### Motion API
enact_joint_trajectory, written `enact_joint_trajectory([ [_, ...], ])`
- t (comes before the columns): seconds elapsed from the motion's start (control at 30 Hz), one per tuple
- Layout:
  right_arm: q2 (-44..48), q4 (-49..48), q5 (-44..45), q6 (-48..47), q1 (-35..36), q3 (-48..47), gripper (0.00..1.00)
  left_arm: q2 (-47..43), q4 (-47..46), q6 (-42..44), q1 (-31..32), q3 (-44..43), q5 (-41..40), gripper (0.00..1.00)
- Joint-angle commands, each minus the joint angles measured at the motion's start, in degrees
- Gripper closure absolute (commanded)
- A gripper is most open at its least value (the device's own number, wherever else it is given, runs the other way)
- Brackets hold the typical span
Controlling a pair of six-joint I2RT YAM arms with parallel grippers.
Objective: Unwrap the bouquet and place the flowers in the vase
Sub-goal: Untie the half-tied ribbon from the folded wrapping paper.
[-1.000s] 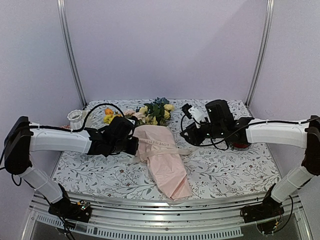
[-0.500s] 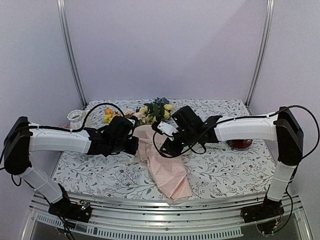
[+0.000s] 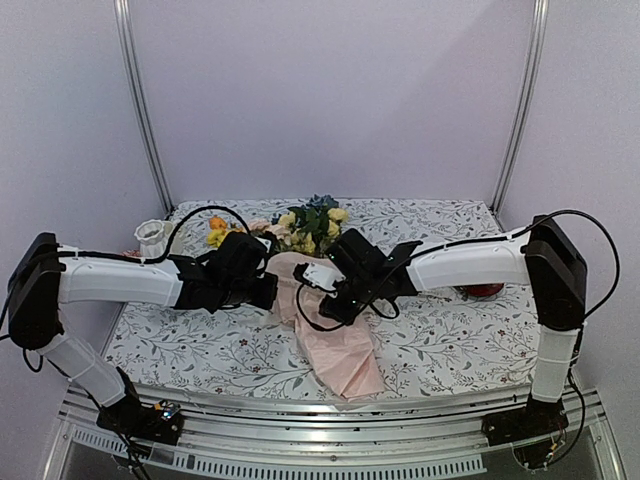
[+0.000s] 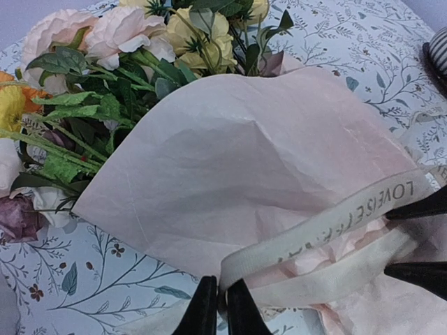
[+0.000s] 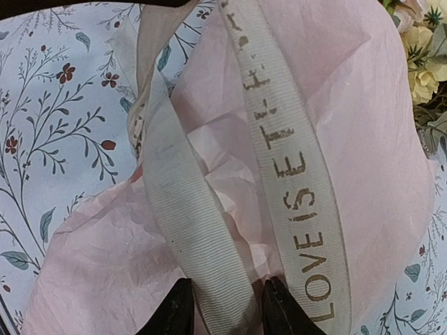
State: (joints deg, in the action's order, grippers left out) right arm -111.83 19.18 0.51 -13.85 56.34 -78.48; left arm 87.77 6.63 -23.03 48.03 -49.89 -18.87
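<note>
The bouquet [image 3: 335,335] lies mid-table in pale pink paper [image 4: 244,153]. Its flowers [image 3: 305,228] fan out toward the back. A cream ribbon [image 4: 335,223] printed "LOVE IS" crosses the paper. My left gripper [image 4: 223,296] is shut on a fold of that ribbon at the paper's left edge [image 3: 274,292]. My right gripper [image 5: 225,303] is open over the wrap, a finger on each side of the plain ribbon strand [image 5: 188,209], beside the printed strand [image 5: 293,160]. Its fingertips [image 4: 419,208] show in the left wrist view. The white vase [image 3: 152,238] stands at the back left.
A red saucer [image 3: 482,290] sits behind the right forearm, and a striped cup [image 4: 438,56] shows at the edge of the left wrist view. Metal frame posts [image 3: 140,110] rise at both back corners. The tablecloth [image 3: 450,340] has a floral print.
My right arm has swung left from near the red saucer to over the bouquet's ribbon, and its jaws have narrowed a little. The left arm has held still on the ribbon.
</note>
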Motion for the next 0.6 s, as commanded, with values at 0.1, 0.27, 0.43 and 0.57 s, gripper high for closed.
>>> enact_joint_trajectory([
  [0.1, 0.89, -0.82, 6.25, -1.31, 1.69, 0.75, 0.82, 0.74, -0.57, 0.38, -0.36, -1.18, -0.09, 0.91],
  [0.27, 7.58, -6.49, 7.68, 0.52, 1.66, 5.16, 0.96, 0.57, -0.27, 0.25, -0.35, -1.01, -0.19, 0.92],
  [0.43, 14.46, -11.75, 10.93, 2.98, 0.71, 9.93, 0.96, -0.08, -0.03, -0.21, -0.35, -0.51, -0.37, 0.92],
  [0.57, 19.70, -13.81, 9.50, 6.63, -3.26, 13.45, 0.96, -0.85, -0.02, -0.47, -0.30, 0.26, -0.54, 0.92],
])
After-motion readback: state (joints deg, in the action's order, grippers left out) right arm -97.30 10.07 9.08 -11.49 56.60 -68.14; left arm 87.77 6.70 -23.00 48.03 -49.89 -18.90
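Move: The loose lower ribbon strand already lies between the right hand's part-open fingers, perhaps 1 cm below the hand point. The printed ribbon strand passes about 3 cm ahead and 3 cm to the left. The wrapping paper spreads directly underneath, some 4 cm down, with the flowers about 24 cm ahead and 10 cm left. From the left hand, that lower strand is roughly 12 cm right, 3 cm back and 4 cm lower. The right fingers pinch shut on the lower ribbon strand where they stand, then carry it up off the paper by about 7 cm and some 3 cm to the right, away from the left hand, while the fingertips tilt up around 10 degrees. The left hand stays put, still gripping its part of the ribbon. ##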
